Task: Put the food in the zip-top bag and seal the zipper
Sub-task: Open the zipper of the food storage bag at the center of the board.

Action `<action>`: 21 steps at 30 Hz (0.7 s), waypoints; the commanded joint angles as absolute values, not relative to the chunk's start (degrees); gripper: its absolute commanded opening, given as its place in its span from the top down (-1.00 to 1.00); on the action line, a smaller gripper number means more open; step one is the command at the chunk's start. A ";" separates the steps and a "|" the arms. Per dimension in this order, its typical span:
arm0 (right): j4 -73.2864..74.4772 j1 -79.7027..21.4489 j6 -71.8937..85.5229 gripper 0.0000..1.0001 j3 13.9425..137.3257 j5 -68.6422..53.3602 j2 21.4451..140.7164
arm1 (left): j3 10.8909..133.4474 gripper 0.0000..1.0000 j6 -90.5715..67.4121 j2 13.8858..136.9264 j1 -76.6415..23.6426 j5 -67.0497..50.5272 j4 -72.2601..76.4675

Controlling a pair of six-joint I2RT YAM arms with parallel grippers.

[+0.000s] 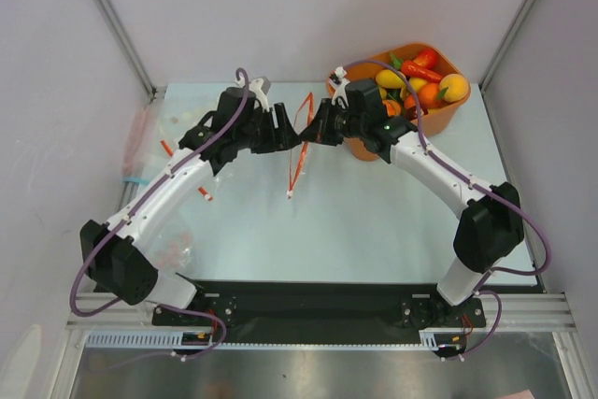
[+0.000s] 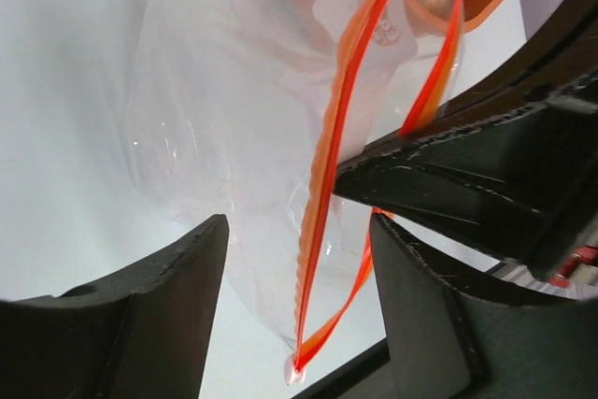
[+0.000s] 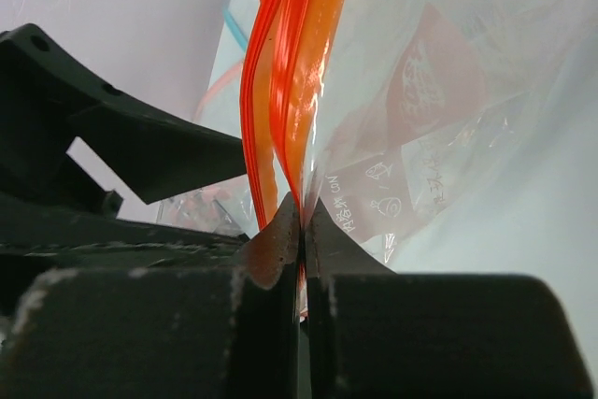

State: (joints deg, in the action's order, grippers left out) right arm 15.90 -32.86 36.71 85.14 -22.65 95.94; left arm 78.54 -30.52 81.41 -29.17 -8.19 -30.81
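Observation:
The zip-top bag (image 2: pixel 224 119) hangs clear and crinkly between my two grippers, above the table's middle. Its red-orange zipper (image 1: pixel 299 151) runs down as two parted strands (image 2: pixel 327 137) that meet at the lower corner. My right gripper (image 3: pixel 301 207) is shut on the bag's zipper edge (image 3: pixel 294 63). My left gripper (image 2: pixel 297 221) is open, its fingers on either side of the strands without touching them. In the top view the left gripper (image 1: pixel 288 133) faces the right gripper (image 1: pixel 316 130) closely. The food (image 1: pixel 420 81), small glossy fruits and vegetables, lies in an orange tub.
The orange tub (image 1: pixel 439 121) stands at the back right, just behind the right wrist. Other clear bags lie at the table's left edge (image 1: pixel 140 137) and near the left arm's base (image 1: pixel 176 249). Enclosure walls close in the left, back and right sides.

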 commanded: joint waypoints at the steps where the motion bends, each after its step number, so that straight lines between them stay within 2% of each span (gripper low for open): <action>1: 13.10 -32.70 37.18 1.00 85.96 -23.64 94.13 | 78.75 -0.33 -28.83 82.26 -29.79 -10.46 -29.62; 3: 13.18 -32.70 37.18 1.00 85.96 -23.47 94.13 | 77.96 -0.25 -28.65 82.88 -29.79 -9.32 -28.83; 4: 13.18 -32.70 37.26 1.00 85.87 -23.38 94.13 | 77.96 -0.05 -28.30 83.14 -29.79 -8.53 -28.74; 6: 13.27 -32.69 37.09 1.00 85.69 -23.29 94.13 | 78.48 0.18 -27.69 83.93 -29.79 -5.98 -28.74; 7: 13.36 -32.70 37.18 1.00 85.61 -23.38 94.04 | 78.75 0.37 -27.08 84.28 -29.88 -5.37 -28.57; 9: 13.36 -32.70 37.18 1.00 85.43 -23.38 94.13 | 79.45 0.57 -26.37 85.42 -29.88 -4.40 -28.04; 10: 13.36 -32.70 37.09 1.00 85.34 -23.29 94.13 | 79.71 0.86 -25.76 85.60 -29.88 -3.87 -28.21; 11: 13.53 -32.70 37.09 1.00 85.17 -23.20 94.13 | 80.41 0.98 -25.40 85.78 -29.88 -3.00 -28.47; 13: 13.45 -32.26 37.61 0.98 84.47 -23.29 94.13 | 80.59 0.99 -24.27 84.91 -29.97 -0.18 -27.95; 17: 13.53 -31.47 37.88 0.62 83.23 -22.24 93.61 | 80.86 0.99 -21.89 82.36 -30.32 6.05 -29.00; 18: 13.71 -31.20 37.79 0.45 83.06 -21.89 93.60 | 80.77 1.00 -21.28 81.92 -30.32 7.89 -29.96; 21: 15.03 -30.85 37.71 0.37 83.41 -21.18 93.87 | 80.33 0.97 -19.78 80.69 -30.41 8.88 -31.37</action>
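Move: The left zipper edge of the bag crosses just past the open left fingers, about 2 cm ahead, 1 cm right and 3 cm below their midpoint. The right gripper already pinches both edges together there, right at its own fingertips. The zipper's near corner hangs some 10 cm back from the left hand and about 3 cm below it; the orange bin stands roughly 22 cm right, 11 cm forward and 15 cm down from that hand. Bring the left gripper down about 3 cm and slightly forward while shutting its fingers on the left zipper edge, then draw that edge some 3 cm left, still easing forward, with the wrist rolling about 10 degrees. Hold the right gripper still until the left has closed, then part its fingers about a third and ease it down and right, roughly 1–2 cm. ##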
